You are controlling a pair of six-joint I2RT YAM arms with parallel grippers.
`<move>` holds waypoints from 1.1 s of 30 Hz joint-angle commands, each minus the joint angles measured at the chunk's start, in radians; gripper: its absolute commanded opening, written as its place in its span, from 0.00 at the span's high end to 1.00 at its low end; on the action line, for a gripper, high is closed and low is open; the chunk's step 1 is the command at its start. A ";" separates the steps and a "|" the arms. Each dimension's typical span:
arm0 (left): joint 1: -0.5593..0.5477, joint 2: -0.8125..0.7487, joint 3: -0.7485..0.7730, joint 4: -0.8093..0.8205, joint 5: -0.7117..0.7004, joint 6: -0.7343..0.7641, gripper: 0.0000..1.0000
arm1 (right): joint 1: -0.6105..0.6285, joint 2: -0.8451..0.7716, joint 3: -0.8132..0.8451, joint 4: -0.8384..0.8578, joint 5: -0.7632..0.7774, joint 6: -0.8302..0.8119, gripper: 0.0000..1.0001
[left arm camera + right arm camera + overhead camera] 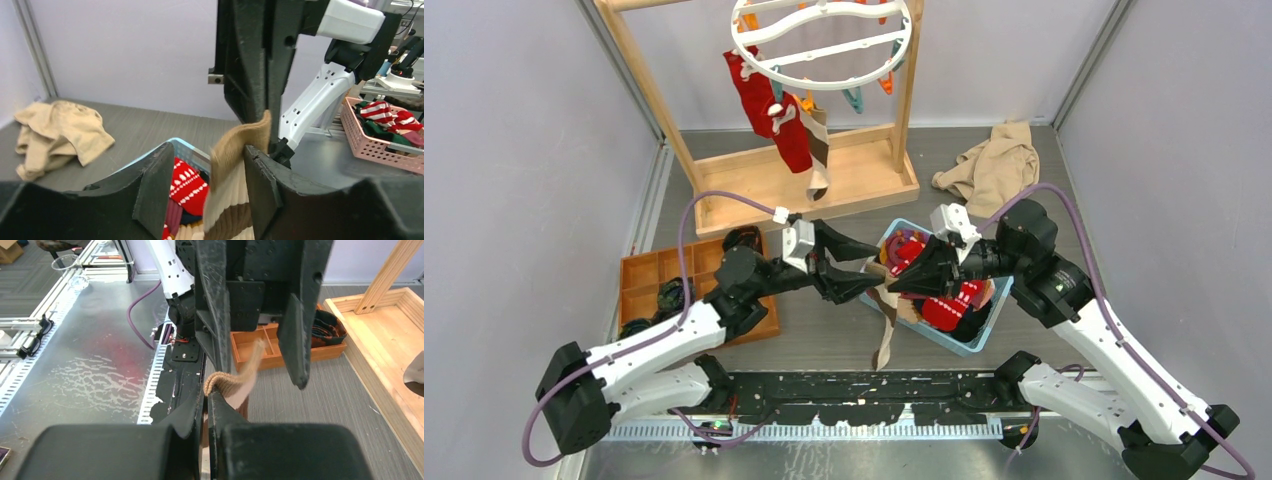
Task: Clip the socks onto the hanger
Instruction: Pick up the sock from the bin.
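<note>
A tan-and-brown striped sock [886, 335] hangs over the near rim of the blue basket [987, 322]. My right gripper [894, 283] is shut on its tan cuff [224, 382]. My left gripper [872, 267] is open around the same cuff. The sock [240, 165] rests against the left gripper's right-hand finger [262, 187], apart from the other finger [152, 187]. More socks [944, 310], red-and-white among them, lie in the basket. The white ring hanger [824, 45] hangs at the top, with a red sock [769, 105] and a tan-brown sock [817, 150] clipped to it.
The wooden frame [864, 185] holds the hanger, its base behind the grippers. A beige cloth [994, 165] lies at the back right. An orange compartment tray [674, 275] sits left. A pink basket [372, 147] of socks shows at the right of the left wrist view.
</note>
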 commanded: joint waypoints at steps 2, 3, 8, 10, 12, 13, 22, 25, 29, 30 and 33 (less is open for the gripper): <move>0.004 0.092 0.038 0.066 -0.027 -0.092 0.44 | 0.009 -0.006 -0.003 0.054 -0.019 -0.004 0.99; 0.004 0.112 0.044 0.076 -0.029 -0.113 0.44 | 0.009 -0.005 -0.004 0.055 -0.018 -0.004 0.99; 0.007 0.190 0.067 0.085 -0.110 -0.218 0.44 | 0.009 -0.009 -0.017 0.055 -0.020 -0.007 0.99; 0.012 0.211 0.070 0.085 -0.140 -0.261 0.43 | 0.008 -0.012 -0.020 0.047 -0.017 -0.009 0.99; 0.022 0.217 0.062 0.094 -0.142 -0.280 0.44 | 0.009 -0.016 -0.020 0.035 -0.004 -0.013 0.99; 0.028 0.206 0.054 0.090 -0.146 -0.282 0.44 | 0.009 -0.020 -0.017 0.024 0.004 -0.016 0.99; 0.078 -0.111 0.001 -0.394 -0.267 -0.154 0.40 | 0.004 -0.044 -0.009 -0.018 0.114 -0.031 0.99; 0.081 -0.220 0.028 -0.566 -0.343 -0.124 0.35 | 0.002 -0.036 0.004 -0.003 0.153 -0.007 0.99; 0.082 -0.321 0.078 -0.687 -0.471 -0.127 0.20 | 0.002 -0.014 0.015 0.041 0.196 0.028 0.99; 0.083 -0.332 0.096 -0.703 -0.503 -0.132 0.17 | 0.003 -0.007 0.019 0.051 0.213 0.036 0.99; 0.083 -0.336 0.156 -0.744 -0.580 -0.153 0.14 | 0.001 0.019 0.032 0.084 0.244 0.064 0.99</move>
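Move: The brown-and-beige sock's cuff is right at the left hand, roughly 2 cm back, 1 cm to its right and 2 cm below, standing loose between the parted fingers. The right hand still pinches that cuff, whose middle is about 1 cm ahead and 1 cm left of its fingertips. From the left hand, the bin's middle is about 6 cm ahead, 15 cm right and 19 cm down, and the hanger's nearest teal clip roughly 21 cm ahead, 4 cm left and 18 cm up. With its fingers already half open, the left hand comes free of the sock by dipping forward and down about 5 cm each with a little rightward drift, tipping some 20 degrees fingers-up to clear, then swings back to its left by about 11 cm, rising again while it turns counter-clockwise and spreads its fingers wide. The right hand keeps its pinch on the cuff, sinking about 1 cm and near the end easing roughly 3 cm forward with a 10-degree clockwise turn. ##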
